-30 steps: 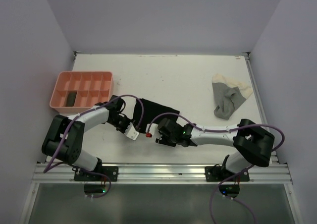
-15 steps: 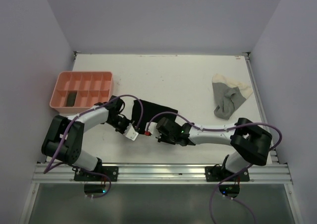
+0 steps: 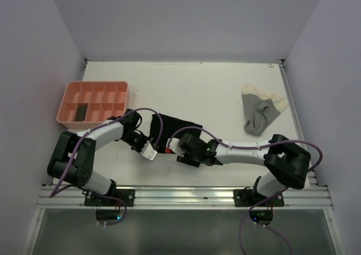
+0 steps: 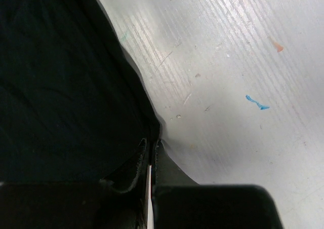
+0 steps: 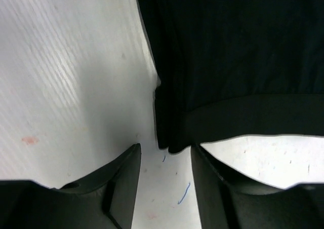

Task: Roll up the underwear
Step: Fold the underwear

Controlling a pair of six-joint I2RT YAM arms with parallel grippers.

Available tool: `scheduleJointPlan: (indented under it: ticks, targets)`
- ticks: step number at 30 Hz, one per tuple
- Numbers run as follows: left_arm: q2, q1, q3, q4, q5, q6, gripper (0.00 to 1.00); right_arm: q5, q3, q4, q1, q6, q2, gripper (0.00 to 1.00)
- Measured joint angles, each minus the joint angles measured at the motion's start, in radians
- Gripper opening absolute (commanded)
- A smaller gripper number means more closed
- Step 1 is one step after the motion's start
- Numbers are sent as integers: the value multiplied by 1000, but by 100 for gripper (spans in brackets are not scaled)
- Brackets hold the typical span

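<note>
A black underwear (image 3: 179, 125) lies flat on the white table between my two grippers. In the left wrist view its near edge (image 4: 61, 87) runs down into my left gripper (image 4: 151, 144), whose jaws are shut on that edge. From above, the left gripper (image 3: 148, 148) sits at the cloth's near left corner. My right gripper (image 5: 165, 150) is open, and the folded near corner of the black underwear (image 5: 233, 62) reaches just between its fingertips without being pinched. From above, the right gripper (image 3: 175, 151) is at the cloth's near edge. A grey and cream underwear (image 3: 260, 109) lies crumpled at the far right.
A pink compartment tray (image 3: 113, 87) stands at the left, with a small black roll (image 3: 82, 111) in one near-left compartment. Both forearms lie low across the near half of the table. Walls close in the left, right and back edges.
My right gripper has closed and then opened again, and its arm has shifted slightly left along the cloth's near edge. The left gripper has stayed shut in place.
</note>
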Motion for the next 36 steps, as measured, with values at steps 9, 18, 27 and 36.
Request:
scheduleJointPlan:
  ticks: [9, 18, 27, 36]
  targets:
    - [0, 0, 1, -6, 0, 4, 0, -28, 69, -14, -1, -26, 78, 12]
    - [-2, 16, 9, -44, -1, 10, 0, -29, 79, -8, -20, -32, 83, 0]
    - [-2, 33, 130, -185, 27, 21, 0, -154, 85, -91, -47, 3, -26, 0]
    - [65, 72, 282, -354, 84, 21, 0, -371, 89, -131, -161, 66, -27, 0]
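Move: The right hand's open fingers stand just over the black underwear's near-right corner, which lies about 1 cm ahead, 2 cm left and 1 cm below; the far-right corner is roughly 11 cm ahead and 4 cm right. The left hand already pinches the near-left corner, with the near-right one some 14 cm to its right and 2 cm back, and the far-left corner about 12 cm ahead, 1 cm right. The orange tray is some 22 cm left and 16 cm ahead. Leftward and slightly forward, the right hand slips its fingers about 2 cm to the near-right corner and shuts them on it, then lifts nearly 3 cm while drawing back 2–3 cm, the wrist tilting some 20 degrees so that the fingertips swing back. The left hand keeps its pinch and, once the right has gripped, rises about 5 cm, easing a little forward towards the far-left corner. ##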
